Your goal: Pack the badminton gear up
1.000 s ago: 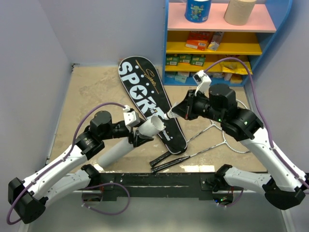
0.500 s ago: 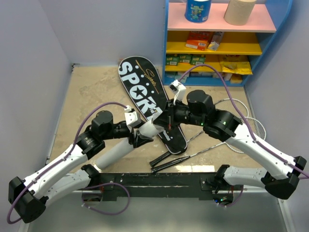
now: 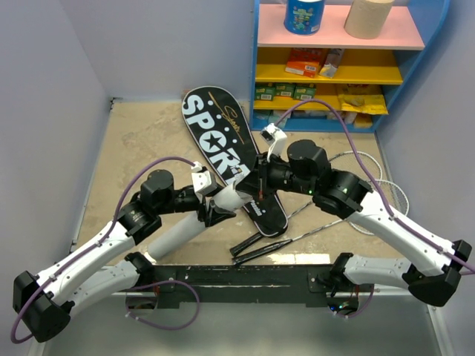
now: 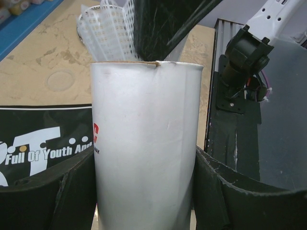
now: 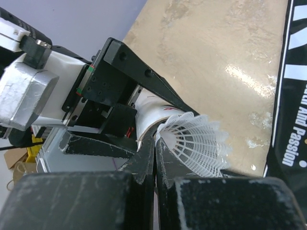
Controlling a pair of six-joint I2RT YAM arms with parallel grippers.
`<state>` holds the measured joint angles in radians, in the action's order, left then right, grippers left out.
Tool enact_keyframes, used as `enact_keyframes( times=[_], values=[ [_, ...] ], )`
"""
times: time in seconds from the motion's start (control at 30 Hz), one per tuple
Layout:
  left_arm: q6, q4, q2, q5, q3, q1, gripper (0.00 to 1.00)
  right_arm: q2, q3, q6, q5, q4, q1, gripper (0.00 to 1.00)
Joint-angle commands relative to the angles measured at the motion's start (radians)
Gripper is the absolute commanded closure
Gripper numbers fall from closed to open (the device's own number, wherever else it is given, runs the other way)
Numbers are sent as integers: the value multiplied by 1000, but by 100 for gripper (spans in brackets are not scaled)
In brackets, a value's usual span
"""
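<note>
My left gripper (image 3: 211, 205) is shut on the long white tube (image 3: 185, 226), its fingers pressed against both sides of the tube (image 4: 146, 143). The tube's open mouth tilts up to the right. My right gripper (image 3: 251, 187) is at that mouth, shut on the rim of a white shuttlecock (image 5: 196, 143), whose skirt (image 4: 108, 31) shows just past the tube's edge. The black bag lettered SPORT (image 3: 223, 148) lies flat under both grippers. Two silver-framed rackets (image 3: 326, 222) lie to the right, with their black handles (image 3: 256, 248) near the front edge.
A blue shelf unit (image 3: 334, 67) with boxes stands at the back right, with a blue-wrapped roll (image 3: 304, 15) and a beige roll (image 3: 369, 16) on top. Walls close the left and back. A black rail (image 3: 245, 274) runs along the near edge.
The right arm swung left with the shuttlecock to the tube's mouth, and is still moving. The left arm and the tube have not moved.
</note>
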<state>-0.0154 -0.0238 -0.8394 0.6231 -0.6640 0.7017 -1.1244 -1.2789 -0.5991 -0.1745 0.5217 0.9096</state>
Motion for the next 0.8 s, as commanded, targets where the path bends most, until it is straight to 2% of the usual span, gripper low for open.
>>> enact_keyframes(
  times=[0.0,0.37,0.5,0.53,0.6,0.63,0.67,0.77],
  values=[
    [9,70,19,30,-43,4,95,-6,73,-13,-58,-109,5,100],
    [6,81,46,44,-39,4,95,-139,199,-100,-279,-353,32,100],
    [3,84,59,49,-39,2,95,-192,254,-154,-362,-489,38,99],
    [3,84,60,50,-39,4,95,-205,269,-171,-385,-517,41,97],
    [2,87,65,52,-37,4,95,-221,311,-215,-428,-606,40,86],
    [2,88,68,53,-36,2,95,-233,320,-225,-437,-623,40,81],
    [3,90,69,53,-36,4,95,-235,334,-238,-447,-635,40,72],
    [2,91,75,53,-36,4,95,-232,334,-237,-456,-643,40,59]
  ],
)
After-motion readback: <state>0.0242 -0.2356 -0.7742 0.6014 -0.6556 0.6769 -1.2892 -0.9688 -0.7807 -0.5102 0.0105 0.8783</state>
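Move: The right hand, shut on the shuttlecock, has the mouth of the white tube about 3 cm to its left and 5 cm below, level with it fore and aft. On the table some 31 cm below lie the racket bag, its middle 17 cm ahead and 5 cm left, and the racket grips, 11 cm back and 1 cm right. The left hand grips the tube, whose mouth is roughly 7 cm right, 4 cm ahead and 5 cm above it. Fingertips and shuttlecock go into the tube's mouth: the right hand drives down about 8 cm and left 6 cm, swinging its fingers some 20 degrees counter-clockwise to point more squarely left, and opens them partway at the end. The left hand keeps its grip on the tube and gives way before the push, sinking 3 cm and easing some 2 cm left. ##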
